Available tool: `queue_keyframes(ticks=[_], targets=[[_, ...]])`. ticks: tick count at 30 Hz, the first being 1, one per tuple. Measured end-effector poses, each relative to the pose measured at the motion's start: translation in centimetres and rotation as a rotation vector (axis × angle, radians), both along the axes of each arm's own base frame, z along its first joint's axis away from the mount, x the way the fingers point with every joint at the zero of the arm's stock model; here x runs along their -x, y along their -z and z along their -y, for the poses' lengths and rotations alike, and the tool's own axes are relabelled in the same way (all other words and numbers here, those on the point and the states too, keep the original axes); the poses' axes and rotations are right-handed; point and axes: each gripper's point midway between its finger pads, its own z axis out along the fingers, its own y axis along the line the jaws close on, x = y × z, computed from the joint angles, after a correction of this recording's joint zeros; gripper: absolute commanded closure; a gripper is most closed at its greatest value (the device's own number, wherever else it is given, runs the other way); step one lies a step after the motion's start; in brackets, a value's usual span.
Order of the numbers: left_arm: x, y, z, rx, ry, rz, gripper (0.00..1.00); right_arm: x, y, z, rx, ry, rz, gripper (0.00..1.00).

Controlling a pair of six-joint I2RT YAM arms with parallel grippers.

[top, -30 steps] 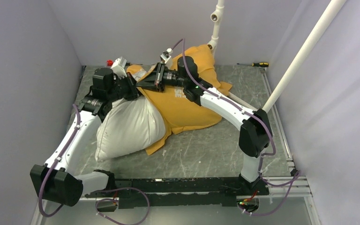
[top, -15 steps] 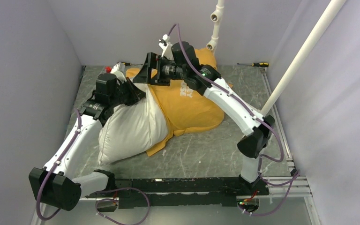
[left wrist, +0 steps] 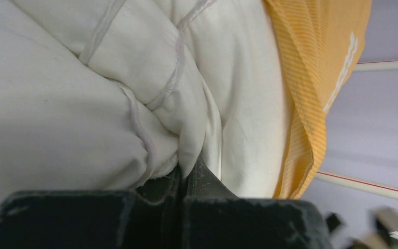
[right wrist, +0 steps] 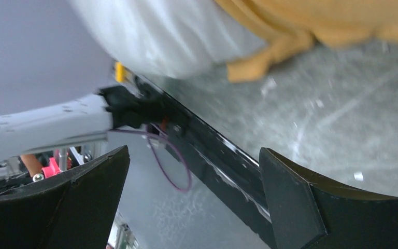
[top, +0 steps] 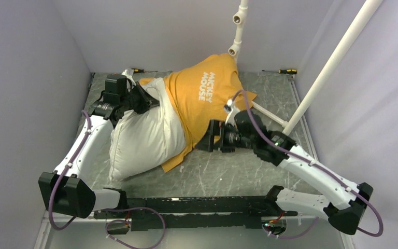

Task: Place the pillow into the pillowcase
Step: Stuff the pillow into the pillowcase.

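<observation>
The white pillow (top: 145, 140) lies on the left of the table, its far-right end inside the orange-yellow pillowcase (top: 207, 96). My left gripper (top: 149, 101) is at the pillow's far end, beside the case's mouth. In the left wrist view that gripper (left wrist: 189, 174) is shut on a fold of the pillow (left wrist: 83, 104), with the pillowcase (left wrist: 311, 78) hem just to the right. My right gripper (top: 203, 142) is moving well above the table at the case's near edge, open and holding nothing. The right wrist view shows the right gripper (right wrist: 193, 155) with its jaws wide apart. The pillow (right wrist: 160, 36) and pillowcase (right wrist: 300, 21) lie beyond it.
Two white pipes (top: 337, 57) (top: 238, 26) rise at the back right. A screwdriver (top: 285, 71) lies at the far right edge and another (top: 137, 70) at the far left. Grey walls close in both sides. The black base rail (top: 197, 205) runs along the near edge.
My right gripper opened, let go of the pillowcase at the far side and swung back toward the near right. The case now lies draped over the pillow's end. The left gripper kept its grip.
</observation>
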Motion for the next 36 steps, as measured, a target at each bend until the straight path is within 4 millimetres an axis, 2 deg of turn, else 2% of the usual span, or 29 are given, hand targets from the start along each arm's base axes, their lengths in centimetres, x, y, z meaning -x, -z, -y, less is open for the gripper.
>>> queue_keyframes(ticks=[4,6,9,11,14,17,20,22,24,25,31,33,36], targets=[[0.2,0.1,0.1,0.035,0.001,-0.013,1.0,2.1,9.4,0.5,0.072,0.021,-0.167,0.01],[0.3,0.1,0.2,0.052,0.001,-0.017,1.0,2.9,13.4,0.3,0.11,0.025,-0.223,0.01],[0.4,0.1,0.4,0.08,0.007,-0.024,1.0,3.3,17.4,-1.0,0.146,0.043,-0.234,0.03],[0.5,0.0,0.6,0.095,0.012,-0.03,1.0,2.7,18.7,-2.3,0.136,0.063,-0.214,0.03],[0.7,-0.1,0.8,0.113,0.021,-0.04,1.0,0.8,19.9,-4.7,0.072,0.114,-0.174,0.06],[0.7,-0.1,1.0,0.123,0.033,-0.047,1.0,-1.1,21.1,-6.4,0.038,0.161,-0.149,0.17],[0.7,-0.3,1.3,0.144,0.038,-0.051,1.0,-3.2,22.7,-8.3,0.018,0.211,-0.131,0.43],[0.7,-0.6,1.5,0.168,0.043,-0.044,1.0,-4.5,23.6,-9.5,-0.002,0.237,-0.119,0.71],[0.7,-0.5,1.6,0.195,0.037,-0.032,1.0,-5.4,24.0,-10.6,-0.029,0.248,-0.111,0.94],[0.8,-0.5,1.6,0.206,0.033,-0.026,1.0,-5.7,24.0,-11.0,-0.04,0.249,-0.104,1.0],[1.4,-1.1,1.1,0.216,0.008,0.023,1.0,-5.2,22.4,-11.6,-0.079,0.207,-0.098,1.0],[1.4,-1.2,1.0,0.213,-0.001,0.029,1.0,-4.6,20.9,-11.2,-0.073,0.177,-0.093,1.0],[1.3,-1.0,0.9,0.208,-0.011,0.026,1.0,-3.6,17.2,-9.8,-0.083,0.14,-0.067,1.0]])
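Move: The pillowcase's near hem corner, where its mouth hangs to the table, is about 11 cm to the left of the open right hand, 5 cm ahead and some 23 cm below. The pillow's white bulk outside the case lies about 22 cm left and 8 cm ahead, the stuffed lettered body of the case about 27 cm ahead and 4 cm right. From the left hand, that hem corner is roughly 12 cm back, 7 cm right and 22 cm below. The right hand plunges about 24 cm from above the table, first drawing back slightly, then swinging left and forward towards the pillowcase's near hem beside the pillow's bulk, turning some 15 degrees clockwise and shutting its wide-open fingers on the orange cloth near the bottom. With the hem pinched, it comes up about 7 cm and eases back and right a little, while the left hand keeps its grip on the gathered pillow high up, rolling about 12 degrees with its right side going up. ##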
